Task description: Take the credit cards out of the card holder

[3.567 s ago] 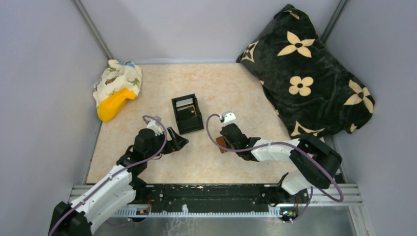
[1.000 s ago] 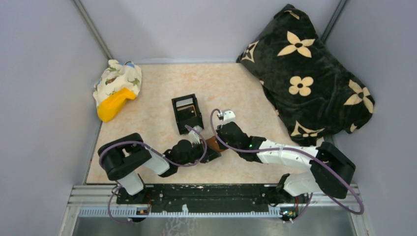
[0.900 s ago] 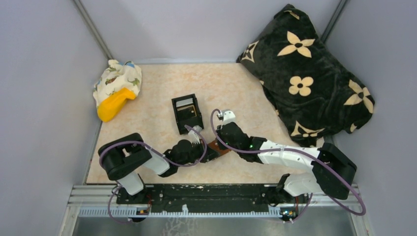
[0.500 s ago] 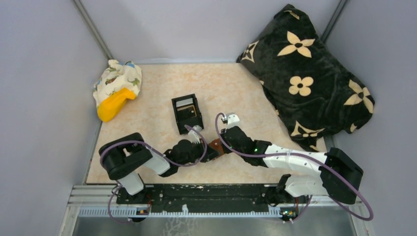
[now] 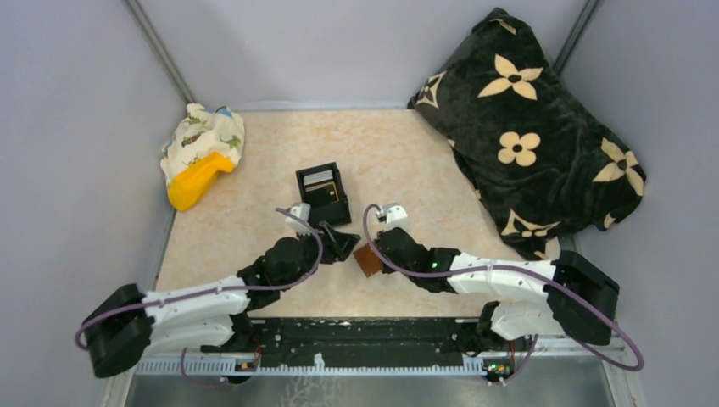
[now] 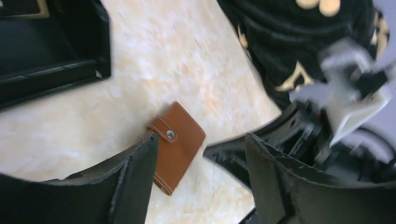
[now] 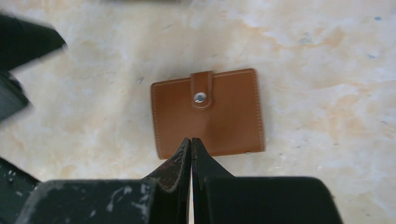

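Note:
The card holder (image 5: 368, 259) is a brown leather wallet that lies flat on the table, folded shut, its tab snapped across the front (image 7: 208, 112) (image 6: 180, 142). No credit cards show. My left gripper (image 5: 342, 244) is open just left of it; in the left wrist view the holder lies between the spread fingers (image 6: 201, 149), held by neither. My right gripper (image 5: 376, 251) is shut, with nothing showing between its jaws. Its tips (image 7: 192, 141) are over the holder's near edge.
A black open box (image 5: 323, 196) stands just behind the grippers, with a pale flat piece inside. A black flowered pillow (image 5: 526, 127) fills the back right. A patterned cloth with a yellow object (image 5: 202, 153) lies at the back left. Grey walls enclose the table.
My left gripper opened and let go of the card holder, and the arm drew back to the left. The holder now lies flat. The right gripper stayed shut.

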You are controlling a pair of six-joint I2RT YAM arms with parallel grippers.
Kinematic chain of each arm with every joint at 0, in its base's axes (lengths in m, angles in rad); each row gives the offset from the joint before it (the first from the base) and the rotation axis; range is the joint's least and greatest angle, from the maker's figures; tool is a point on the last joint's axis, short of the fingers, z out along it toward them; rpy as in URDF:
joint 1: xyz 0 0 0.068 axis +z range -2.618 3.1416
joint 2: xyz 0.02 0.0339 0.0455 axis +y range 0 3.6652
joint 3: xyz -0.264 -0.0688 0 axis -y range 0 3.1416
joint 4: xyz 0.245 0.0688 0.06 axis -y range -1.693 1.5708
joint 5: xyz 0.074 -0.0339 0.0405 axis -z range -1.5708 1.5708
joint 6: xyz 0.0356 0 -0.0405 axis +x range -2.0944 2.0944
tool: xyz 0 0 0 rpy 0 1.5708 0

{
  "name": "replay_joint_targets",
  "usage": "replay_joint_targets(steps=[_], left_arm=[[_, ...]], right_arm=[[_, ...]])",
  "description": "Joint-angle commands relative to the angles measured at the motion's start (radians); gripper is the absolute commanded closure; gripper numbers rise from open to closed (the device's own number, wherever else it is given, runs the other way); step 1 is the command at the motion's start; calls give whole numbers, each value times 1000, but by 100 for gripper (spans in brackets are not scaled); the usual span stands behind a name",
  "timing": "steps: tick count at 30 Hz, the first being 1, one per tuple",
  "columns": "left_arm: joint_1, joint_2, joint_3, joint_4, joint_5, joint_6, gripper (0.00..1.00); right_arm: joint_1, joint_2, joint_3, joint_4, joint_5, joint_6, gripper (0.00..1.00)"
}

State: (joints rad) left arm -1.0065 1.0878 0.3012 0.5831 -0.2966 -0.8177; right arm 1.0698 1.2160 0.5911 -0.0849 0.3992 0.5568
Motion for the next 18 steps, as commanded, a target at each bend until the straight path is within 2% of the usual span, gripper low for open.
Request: replay_joint_targets(steps=[1,3,8,15,18], left_arm=[[-2,-213,57,-390,-274,25,18],[-1,-282,89,-495,-332,36,10],[2,-354,150,-676,-396,23,6],[3,-390,141,-685,-376,7,5],[3,-378,133,-664,-363,12,1]], right_arm=[[81,106,92,82,4,25,100],[117,186,141,87,9,22,100],[161,315,188,126,-8,52,100],[160,306,101,98,19,141,100],[161,267,44,89,43,183,100]])
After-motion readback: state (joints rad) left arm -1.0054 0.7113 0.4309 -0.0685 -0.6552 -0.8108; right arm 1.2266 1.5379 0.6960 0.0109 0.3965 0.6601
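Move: The closed card holder lies flat on the table, about 4 cm ahead of the right hand, some 2 cm to its left and 7 cm below. The black tray stands roughly 17 cm farther out than the card holder and 15 cm to its left. From the left hand the card holder is about 9 cm to the right, 1 cm ahead and 12 cm down. Right hand, shut, goes 6 cm left, 5 down beside the card holder; left hand opens, withdrawing 9 left. ##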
